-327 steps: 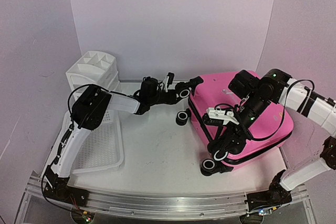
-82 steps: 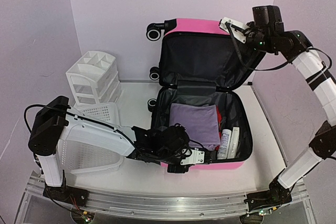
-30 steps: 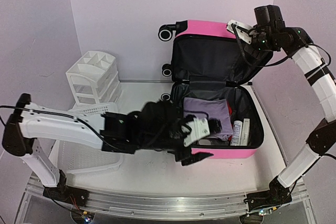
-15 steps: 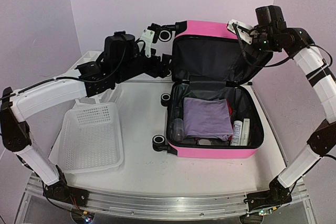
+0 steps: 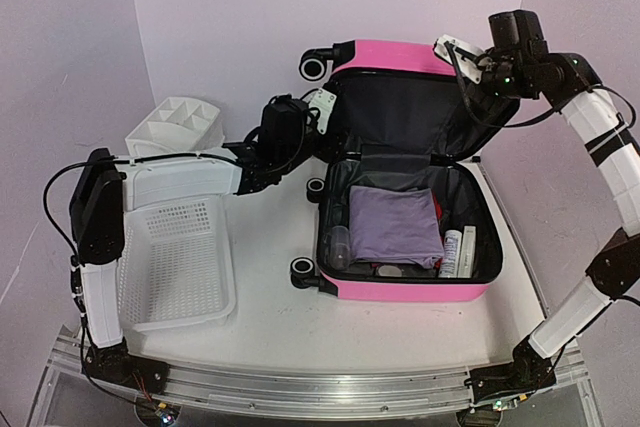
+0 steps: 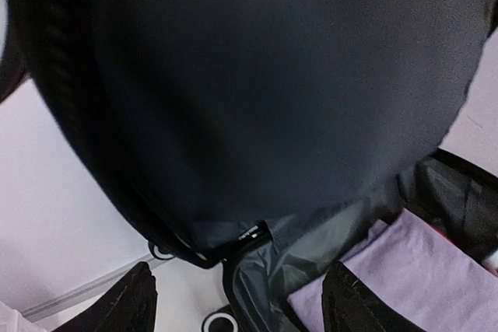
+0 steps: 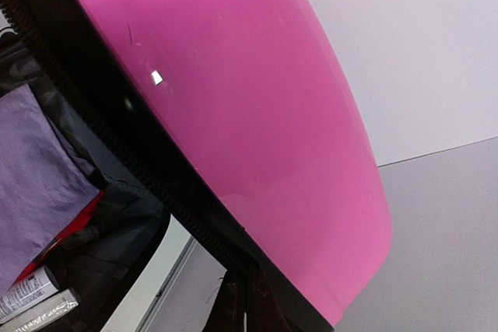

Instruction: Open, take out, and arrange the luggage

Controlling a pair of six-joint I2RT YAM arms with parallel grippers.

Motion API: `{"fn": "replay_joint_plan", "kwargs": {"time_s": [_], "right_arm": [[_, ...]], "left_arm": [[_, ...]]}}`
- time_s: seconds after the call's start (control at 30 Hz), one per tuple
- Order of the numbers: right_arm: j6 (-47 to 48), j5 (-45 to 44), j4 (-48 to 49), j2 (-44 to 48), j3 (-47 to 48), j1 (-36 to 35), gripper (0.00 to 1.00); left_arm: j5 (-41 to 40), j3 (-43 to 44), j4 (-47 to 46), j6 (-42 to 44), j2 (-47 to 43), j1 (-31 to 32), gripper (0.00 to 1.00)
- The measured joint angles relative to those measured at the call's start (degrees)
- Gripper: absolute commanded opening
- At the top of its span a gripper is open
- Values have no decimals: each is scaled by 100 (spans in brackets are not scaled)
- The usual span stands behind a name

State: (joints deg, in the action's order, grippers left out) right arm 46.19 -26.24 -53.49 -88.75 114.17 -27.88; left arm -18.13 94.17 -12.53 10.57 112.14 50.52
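Observation:
The luggage (image 5: 400, 290) lies open on the table, its pink lid (image 5: 390, 52) standing upright and showing black lining (image 6: 249, 75). A folded purple cloth (image 5: 395, 225) fills the base. My right gripper (image 5: 472, 69) is at the lid's top right corner. In the right wrist view it (image 7: 247, 309) is shut on the lid's black zipper edge (image 7: 117, 138). My left gripper (image 5: 315, 132) hovers by the lid's left edge. In the left wrist view it (image 6: 245, 309) is open, with nothing between its fingers (image 6: 132, 305), above the hinge and the cloth (image 6: 405, 270).
A white mesh basket (image 5: 175, 267) lies front left, and a white drawer organizer (image 5: 175, 132) stands behind it. Two tubes (image 5: 452, 252) lie along the base's right side. Black wheels (image 5: 303, 269) stick out at the luggage's left. The back wall is close behind the lid.
My left arm rose from in front of the luggage to the back left, then came down beside the lid's left edge. The lid and my right gripper have swung up together.

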Motion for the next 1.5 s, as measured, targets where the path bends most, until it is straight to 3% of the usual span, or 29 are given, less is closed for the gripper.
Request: {"fn": "replay_joint_plan", "kwargs": {"time_s": [0.23,0.43,0.47,0.5,0.6,0.63,0.77,1.0,1.17,1.33,1.5], "right_arm": [[-79,57,-55,17,0,2,0],[-168,94,-133,28,-4,0,0],[-199,109,-144,33,-7,0,11],[-240,125,-155,42,-13,0,29],[-470,221,-225,118,-74,0,94],[-575,264,-282,173,-136,-4,98],[-1108,282,-387,610,-708,13,98],[-2238,122,-586,2304,-2549,61,98],[-3023,398,-343,2688,-3528,999,98],[-4048,2118,896,2356,-4765,2973,98],[-4461,3311,3143,1746,-5674,3449,98]], "left_arm": [[-166,450,-1023,190,396,-245,52],[103,498,-1930,415,564,-304,22],[133,498,-2024,457,581,-299,18],[153,498,-2107,470,599,-299,15],[122,498,-2214,546,623,-286,3],[2,498,-2256,592,623,-284,2],[-203,518,-2417,551,623,-363,0],[-337,518,-2343,457,625,-326,0],[-411,570,-2229,341,625,-328,0],[-461,693,-1976,223,623,-332,0],[-461,802,-1731,68,625,-339,0]]}}
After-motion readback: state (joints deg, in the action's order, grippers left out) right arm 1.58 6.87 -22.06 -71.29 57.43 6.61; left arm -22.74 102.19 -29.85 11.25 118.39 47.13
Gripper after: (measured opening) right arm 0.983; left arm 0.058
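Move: The lid's left rim, which the left gripper is to pinch, lies some 4 cm ahead of it, about 1 cm to its left and 7 cm above. The lid's upper caster is about 1 cm ahead, 6 cm left and 13 cm above; the purple cloth is 5 cm back, 17 cm right and 21 cm below. The right gripper holds the lid's right rim between its fingers; from it the left rim is about 33 cm left, 4 cm ahead and 4 cm lower. Bring the open left gripper up about 7 cm and a little forward, tilting its fingers up, and shut them on the lid's left rim beside the upper caster, then hold there. As that grip closes, open the right gripper off the right rim, back it away some 10 cm, then swing it right and down past the lid's right side, curving forward again and rolling its left side up about 55 degrees. ##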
